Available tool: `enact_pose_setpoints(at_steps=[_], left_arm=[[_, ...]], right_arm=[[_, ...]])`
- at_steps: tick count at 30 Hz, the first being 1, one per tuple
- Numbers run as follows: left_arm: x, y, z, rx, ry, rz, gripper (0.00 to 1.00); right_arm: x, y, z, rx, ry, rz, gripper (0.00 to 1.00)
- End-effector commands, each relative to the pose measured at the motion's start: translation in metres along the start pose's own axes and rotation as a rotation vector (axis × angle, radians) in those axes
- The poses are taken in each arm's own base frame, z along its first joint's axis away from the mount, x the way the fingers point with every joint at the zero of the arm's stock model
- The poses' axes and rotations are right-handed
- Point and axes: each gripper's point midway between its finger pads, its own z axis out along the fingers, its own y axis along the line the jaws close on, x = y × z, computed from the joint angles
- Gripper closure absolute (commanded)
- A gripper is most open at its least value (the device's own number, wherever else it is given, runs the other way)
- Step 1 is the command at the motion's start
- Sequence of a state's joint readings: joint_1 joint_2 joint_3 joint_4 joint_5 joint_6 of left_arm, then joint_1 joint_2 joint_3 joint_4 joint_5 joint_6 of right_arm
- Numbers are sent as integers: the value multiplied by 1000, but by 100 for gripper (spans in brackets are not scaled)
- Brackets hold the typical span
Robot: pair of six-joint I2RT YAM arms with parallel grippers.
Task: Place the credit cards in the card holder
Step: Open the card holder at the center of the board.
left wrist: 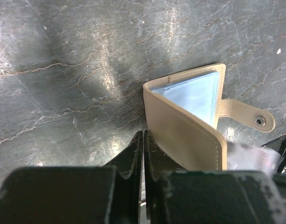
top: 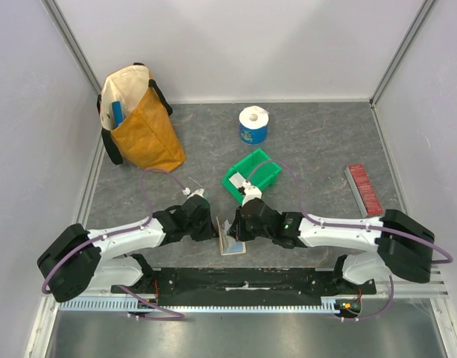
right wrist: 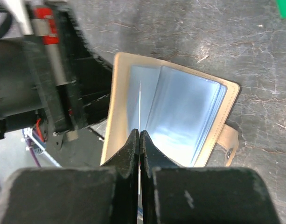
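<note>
The tan card holder (top: 219, 233) stands open on the grey table between my two grippers. Its clear pockets (right wrist: 180, 112) face the right wrist camera, and its closing tab (left wrist: 247, 116) sticks out to the side. My left gripper (left wrist: 143, 136) is empty and starting to open beside the edge of the holder's outer cover (left wrist: 184, 135). My right gripper (right wrist: 140, 133) is shut on a thin white credit card (right wrist: 140, 100), seen edge-on, which reaches in among the pockets. In the top view, the two grippers, left (top: 210, 228) and right (top: 235, 226), meet at the holder.
A green plastic bin (top: 252, 175) sits just behind the right gripper. A red ridged strip (top: 363, 189) lies at the right. A white and blue roll (top: 253, 124) and a yellow bag (top: 139, 119) stand farther back. White walls enclose the table.
</note>
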State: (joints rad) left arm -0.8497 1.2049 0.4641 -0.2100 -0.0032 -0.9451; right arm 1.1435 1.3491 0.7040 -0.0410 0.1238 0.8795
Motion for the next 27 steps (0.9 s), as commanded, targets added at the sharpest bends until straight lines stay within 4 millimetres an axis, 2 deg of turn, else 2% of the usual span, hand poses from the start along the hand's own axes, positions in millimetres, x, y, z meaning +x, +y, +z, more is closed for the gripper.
enact_pose_setpoints(at_steps=[1,3,9,18,27], left_arm=[[-19,-15,-8,47,-84,-1,90],[-19,-12,-12,45,-97,-12,85],[-20,-5,-23,57,-137,-42,65],[-38,-35,-58,164,-192,-63,40],[-38,-55,-58,166,-122,-103,36]], right_arm=[[5,2,21,11,9,37,100],[11,-9,28,52,13,49,100],[24,-23,40,95,34,38,100],[27,-25,44,106,36,25,100],[26,-21,44,93,32,24,100]])
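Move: Right beside the left fingers, shut against the outside of its raised cover, the card holder lies about 4 cm to their right, 1 cm back and 2 cm below. From the right hand, which grips a card edge-on, the holder is almost straight below, about 8 cm down and 1 cm ahead. The green tray stands some 17 cm ahead of this hand and 6 cm right; the blue roll is about 30 cm ahead and 6 cm right. Dropping the card about 5 cm into the open fold, the right hand, still gripping it, then eases a centimetre left towards the cover and holds it there inside. The left hand comes free of the cover's outer face, rises some 7 cm and opens its fingers to over half, tilting slightly. ##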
